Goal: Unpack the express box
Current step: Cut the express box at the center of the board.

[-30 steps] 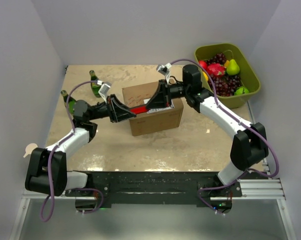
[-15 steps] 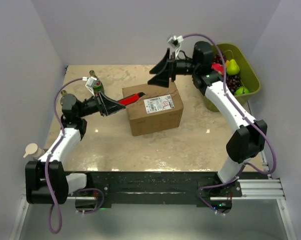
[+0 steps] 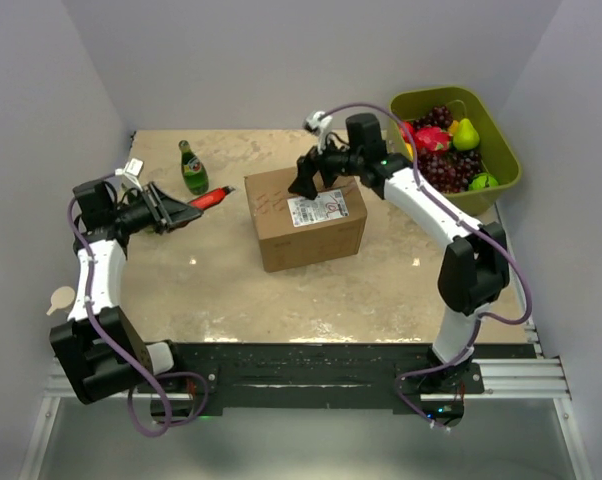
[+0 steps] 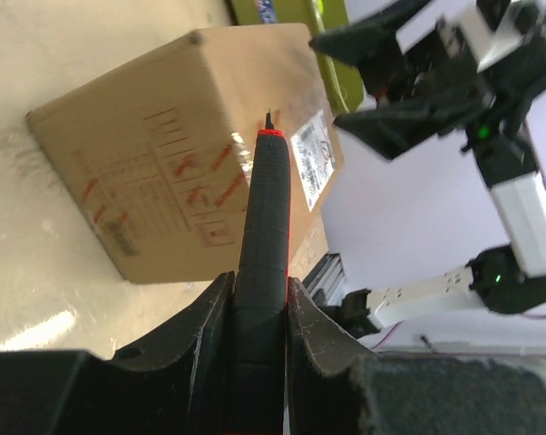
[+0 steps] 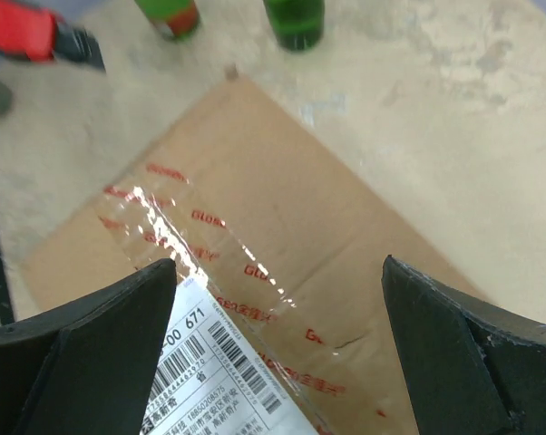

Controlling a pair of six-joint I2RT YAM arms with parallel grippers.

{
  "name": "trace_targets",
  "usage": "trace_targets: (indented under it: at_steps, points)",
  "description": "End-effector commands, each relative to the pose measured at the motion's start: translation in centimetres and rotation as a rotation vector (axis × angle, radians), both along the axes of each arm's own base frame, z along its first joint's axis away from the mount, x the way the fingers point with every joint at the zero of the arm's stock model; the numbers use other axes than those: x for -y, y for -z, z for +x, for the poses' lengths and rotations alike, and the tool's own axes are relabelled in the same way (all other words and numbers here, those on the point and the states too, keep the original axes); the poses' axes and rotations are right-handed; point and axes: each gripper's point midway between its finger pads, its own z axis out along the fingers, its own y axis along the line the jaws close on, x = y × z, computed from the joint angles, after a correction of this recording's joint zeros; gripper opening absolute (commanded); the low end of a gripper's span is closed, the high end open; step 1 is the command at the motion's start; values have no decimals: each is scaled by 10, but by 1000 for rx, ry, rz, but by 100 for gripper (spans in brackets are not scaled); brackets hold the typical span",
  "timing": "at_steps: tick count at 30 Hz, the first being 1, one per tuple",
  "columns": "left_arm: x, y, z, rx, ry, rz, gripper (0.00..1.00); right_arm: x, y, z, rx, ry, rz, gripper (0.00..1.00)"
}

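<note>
The express box (image 3: 306, 215) is a brown carton standing mid-table, its flaps down, with clear tape and a white label (image 3: 318, 207) on top. My left gripper (image 3: 188, 211) is off to the box's left, shut on a red-and-black utility knife (image 3: 209, 199) whose tip points at the box without touching it. In the left wrist view the knife (image 4: 266, 217) sits clamped between my fingers (image 4: 311, 317), with the box (image 4: 164, 163) beyond. My right gripper (image 3: 307, 182) hovers open just above the box top (image 5: 282, 227), its jaws wide over the tape and the label (image 5: 209, 372).
An olive-green tub (image 3: 501, 140) of fruit stands at the back right. A green bottle (image 3: 192, 168) stands left of the box, and the right wrist view shows two bottles (image 5: 296, 18) there. A small white object (image 3: 61, 297) lies at the table's left edge.
My left arm drew back to the left, taking the knife off the box top. My right gripper let go, opened wide, rose, then came down over the box top.
</note>
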Motion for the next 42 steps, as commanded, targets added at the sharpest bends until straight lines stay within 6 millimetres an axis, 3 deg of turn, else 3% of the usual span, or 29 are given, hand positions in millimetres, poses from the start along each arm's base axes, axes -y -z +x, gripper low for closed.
trace_targets:
  at_steps: [1, 6, 12, 14, 17, 18, 21, 24, 26, 29, 30, 33, 42]
  points:
    - [-2, 0, -10, -74, 11, -66, 0, 9, -3, 2, 250, 102, -144, 99]
    - [-3, 16, -8, -116, -1, -78, 0, 9, 13, 4, 207, 158, -107, 95]
    - [-7, 36, 1, -147, 9, -81, 0, -3, 37, -28, 123, 6, -64, 93]
    - [-7, 37, 3, -132, 25, -80, 0, -6, 35, -34, 107, -10, -41, 93]
    - [-6, 37, 5, -128, 50, -78, 0, -6, -5, -24, 147, 26, 67, 93]
    - [-6, 36, 7, -129, 55, -80, 0, -5, -30, -13, 190, 48, 116, 93]
    - [1, 31, 5, -115, 91, -84, 0, -14, -68, -8, 225, -4, 192, 88]
    - [12, 25, 2, -93, 130, -79, 0, -13, -86, 11, 307, 77, 186, 84]
    - [18, 21, 0, -90, 151, -89, 0, -4, -71, 38, 363, 244, 76, 80]
    - [18, 19, 1, -82, 140, -87, 0, 4, -46, 55, 424, 324, -17, 74]
    - [18, 19, 2, -77, 140, -85, 0, 9, -19, 54, 408, 333, -60, 71]
    - [18, 15, 3, -67, 138, -83, 0, 16, 15, 53, 407, 340, -121, 63]
    - [13, 6, 12, -37, 118, -62, 0, 23, 88, 27, 250, 275, -216, 64]
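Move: The left hand holds the cutter, its blade pointing right at the express box. The box's left top edge, where the tape crosses, is about 13 cm to its right, 1 cm ahead and 4 cm lower. The box's middle is some 25 cm right, 3 cm ahead, 13 cm below. One green bottle stands 14 cm ahead, 2 cm left; another 4 cm ahead, 13 cm left. From the right hand the box's middle is about 3 cm back, 1 cm left, 13 cm down; the label is 5 cm back, 2 cm right. The right hand comes down about 3 cm onto the box top and stays, then hops up some 9 cm and forward about 5 cm before setting down again nearer the far edge, its fingers closing partway and swinging clockwise. The left keeps its grip on the cutter, sinks about 5 cm with the blade tipping down, shifts slightly right to bring the tip close to the box's left top edge, then rises a little. ##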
